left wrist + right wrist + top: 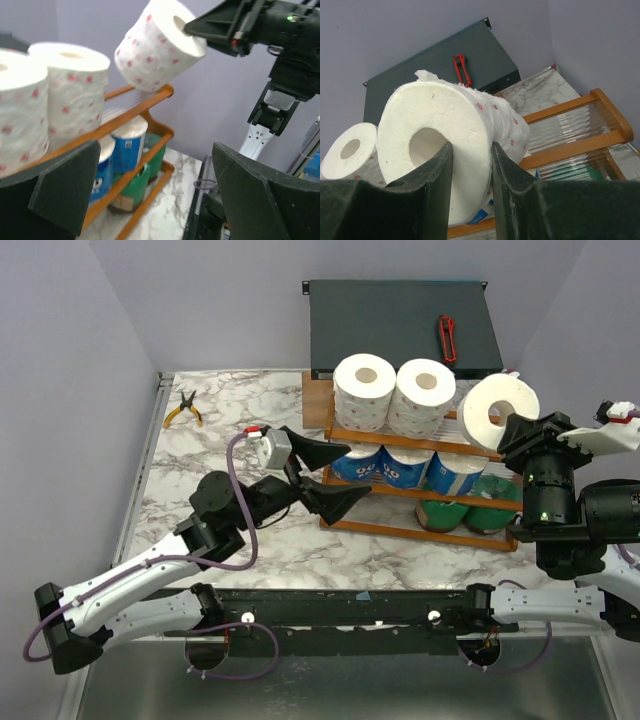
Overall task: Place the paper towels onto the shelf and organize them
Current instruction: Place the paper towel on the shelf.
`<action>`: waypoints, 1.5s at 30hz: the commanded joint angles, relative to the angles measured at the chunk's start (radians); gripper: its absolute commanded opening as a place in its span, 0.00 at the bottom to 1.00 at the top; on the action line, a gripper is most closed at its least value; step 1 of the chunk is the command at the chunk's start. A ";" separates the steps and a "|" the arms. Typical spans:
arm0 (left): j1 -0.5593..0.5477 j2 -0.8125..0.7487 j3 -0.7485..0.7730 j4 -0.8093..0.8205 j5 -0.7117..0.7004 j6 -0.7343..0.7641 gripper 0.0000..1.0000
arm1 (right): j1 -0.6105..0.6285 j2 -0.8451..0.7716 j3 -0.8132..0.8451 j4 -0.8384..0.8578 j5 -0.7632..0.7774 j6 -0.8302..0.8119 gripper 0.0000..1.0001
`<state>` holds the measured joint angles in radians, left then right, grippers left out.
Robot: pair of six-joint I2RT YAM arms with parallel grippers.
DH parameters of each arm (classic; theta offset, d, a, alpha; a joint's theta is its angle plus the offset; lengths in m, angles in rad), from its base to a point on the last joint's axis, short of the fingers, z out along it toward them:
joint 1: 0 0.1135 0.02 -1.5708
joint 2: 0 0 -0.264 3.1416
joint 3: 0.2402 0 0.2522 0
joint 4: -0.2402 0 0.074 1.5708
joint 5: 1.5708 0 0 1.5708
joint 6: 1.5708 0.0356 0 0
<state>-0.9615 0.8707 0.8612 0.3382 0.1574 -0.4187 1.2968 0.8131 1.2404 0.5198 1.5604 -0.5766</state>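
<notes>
My right gripper (469, 150) is shut on the wall of a white paper towel roll (455, 130), one finger inside its core. That roll (497, 412) hangs tilted above the right end of the shelf (420, 530); the left wrist view shows it (157, 47) above the rack too. Two white rolls (364, 390) (421, 396) stand on the top tier. Blue-wrapped rolls (405, 470) fill the middle tier and two green-wrapped rolls (470, 512) stand on the right part of the bottom. My left gripper (338, 476) stands open and empty just left of the shelf.
A dark grey metal box (400, 328) with a red tool (447, 338) lies behind the shelf. Yellow-handled pliers (184, 410) lie at the back left of the marble table (200, 470). Purple walls close in on both sides.
</notes>
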 commanded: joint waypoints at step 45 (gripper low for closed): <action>-0.167 0.689 0.536 0.309 0.084 0.740 0.99 | 0.018 0.038 -0.010 0.063 0.203 0.016 0.26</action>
<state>-1.1217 1.5341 1.3518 0.6498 0.2989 0.3004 1.3083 0.8635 1.2186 0.5362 1.5604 -0.5762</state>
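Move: The held roll's middle lies about 22 cm to the left hand's right, 6 cm ahead and some 8 cm above. The second standing roll is about 12 cm right, 12 cm ahead and slightly below; the first is roughly 3 cm right, 14 cm ahead, also slightly below. From the right hand, the free spot on the top shelf lies about 8 cm ahead, 2 cm left and 12 cm lower, with the second standing roll 12 cm left and 10 cm ahead. The flower-printed roll stays pinched by its wall in the right gripper, which eases it about 2 cm left and slightly down to meet the other arm. Towards its left side the left hand sweeps some 16 cm right, rising about 7 cm before dipping a little and edging forward at the end; its wrist rolls about 45 degrees and its fingers stay wide open. ##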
